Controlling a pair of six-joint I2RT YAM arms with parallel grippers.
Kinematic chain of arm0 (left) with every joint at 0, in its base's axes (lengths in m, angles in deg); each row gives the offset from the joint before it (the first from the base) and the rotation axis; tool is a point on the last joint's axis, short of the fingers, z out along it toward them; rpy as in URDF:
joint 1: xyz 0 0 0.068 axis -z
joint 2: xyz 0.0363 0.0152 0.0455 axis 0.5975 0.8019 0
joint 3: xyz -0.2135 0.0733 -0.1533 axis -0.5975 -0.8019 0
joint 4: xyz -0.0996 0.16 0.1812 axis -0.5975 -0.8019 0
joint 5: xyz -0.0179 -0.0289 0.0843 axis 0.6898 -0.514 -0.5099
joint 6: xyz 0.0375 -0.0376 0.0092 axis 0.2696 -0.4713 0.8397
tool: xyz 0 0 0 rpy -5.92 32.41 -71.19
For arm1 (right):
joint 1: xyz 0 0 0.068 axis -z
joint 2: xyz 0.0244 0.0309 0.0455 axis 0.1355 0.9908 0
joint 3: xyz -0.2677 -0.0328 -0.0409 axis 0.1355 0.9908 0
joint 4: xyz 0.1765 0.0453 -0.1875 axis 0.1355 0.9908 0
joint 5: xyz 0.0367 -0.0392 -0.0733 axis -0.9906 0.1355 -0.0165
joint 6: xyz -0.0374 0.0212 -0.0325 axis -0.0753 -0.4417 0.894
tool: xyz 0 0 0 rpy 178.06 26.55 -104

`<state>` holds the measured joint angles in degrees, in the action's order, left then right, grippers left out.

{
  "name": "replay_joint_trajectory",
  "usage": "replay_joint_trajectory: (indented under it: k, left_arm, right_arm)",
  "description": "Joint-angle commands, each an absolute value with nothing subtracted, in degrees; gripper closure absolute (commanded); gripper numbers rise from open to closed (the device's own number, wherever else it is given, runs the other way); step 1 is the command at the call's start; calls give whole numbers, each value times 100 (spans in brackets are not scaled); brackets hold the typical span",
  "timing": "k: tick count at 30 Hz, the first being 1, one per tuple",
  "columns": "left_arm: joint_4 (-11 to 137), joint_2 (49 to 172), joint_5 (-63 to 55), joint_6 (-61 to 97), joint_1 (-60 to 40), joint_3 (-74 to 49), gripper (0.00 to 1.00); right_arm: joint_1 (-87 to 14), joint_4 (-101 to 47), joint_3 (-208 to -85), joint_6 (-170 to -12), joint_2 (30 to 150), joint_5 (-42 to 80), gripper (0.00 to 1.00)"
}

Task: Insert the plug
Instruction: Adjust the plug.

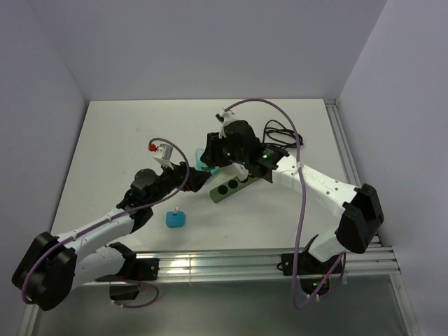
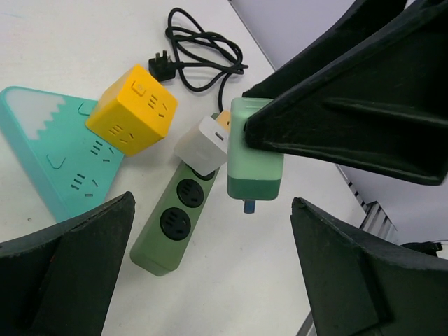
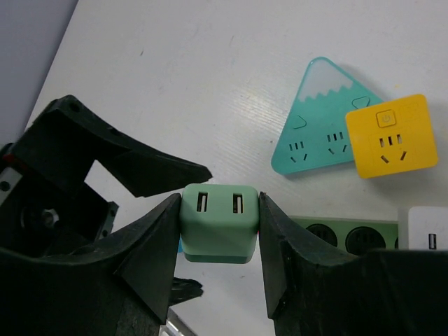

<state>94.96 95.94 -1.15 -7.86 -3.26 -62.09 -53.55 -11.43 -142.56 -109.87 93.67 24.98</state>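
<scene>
My right gripper (image 3: 219, 210) is shut on a pale green cube plug (image 3: 218, 222), its two slots facing the wrist camera. In the left wrist view the plug (image 2: 255, 164) hangs above the table with its prong pointing down, just right of the green power strip (image 2: 171, 224). The strip (image 1: 231, 185) lies flat with two free round sockets and a white adapter (image 2: 201, 143) plugged in at its far end. My left gripper (image 2: 213, 231) stands wide open just short of the strip and plug, holding nothing.
A teal triangular socket block (image 2: 56, 154) and a yellow socket cube (image 2: 133, 108) sit left of the strip. A coiled black cable (image 2: 203, 56) lies behind them. A small blue plug (image 1: 175, 218) rests near the table's front edge, by the left arm.
</scene>
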Motion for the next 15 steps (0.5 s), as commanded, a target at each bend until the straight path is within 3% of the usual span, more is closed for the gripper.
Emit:
replay_joint_trajectory:
  k: [1, 7, 11, 15]
  left_arm:
    - [9992, 9719, -487, -487, -180, -5962, 0]
    - [10343, 10061, -505, -328, -75, -5847, 7]
    - [10957, 10149, -146, -153, -48, -5996, 33]
    - [11948, 10185, 214, 111, -22, -6303, 43]
  right_arm:
    - [-5393, -1296, -14232, -11144, 9031, 2300, 62]
    - [-5402, -1261, -14188, -11232, 9013, 2098, 62]
    - [-5393, -1191, -14144, -11241, 8995, 2019, 62]
    - [-5393, -1139, -14144, -11259, 8969, 1896, 62]
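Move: The green plug, still pinched in the right hand, sits about 3 cm ahead of the open left hand, 3 cm to its right and 2 cm higher. On the table some 18 cm below the left hand, the teal triangular socket lies about 13 cm ahead of it and the power strip's middle about 5 cm ahead and 15 cm right. From the right hand the plug is barely 1 cm ahead, 1 cm left and 1 cm down. The green plug is met from both sides: the left hand eases about 2 cm right and, late on, 2 cm up, tipping its fingertips up some 10 degrees while its wide-open fingers close to a bit over half, straddling the plug. The right hand keeps its pinch and draws the plug back about 1.5 cm towards the left fingers. Whether the left pads touch can't be seen. ##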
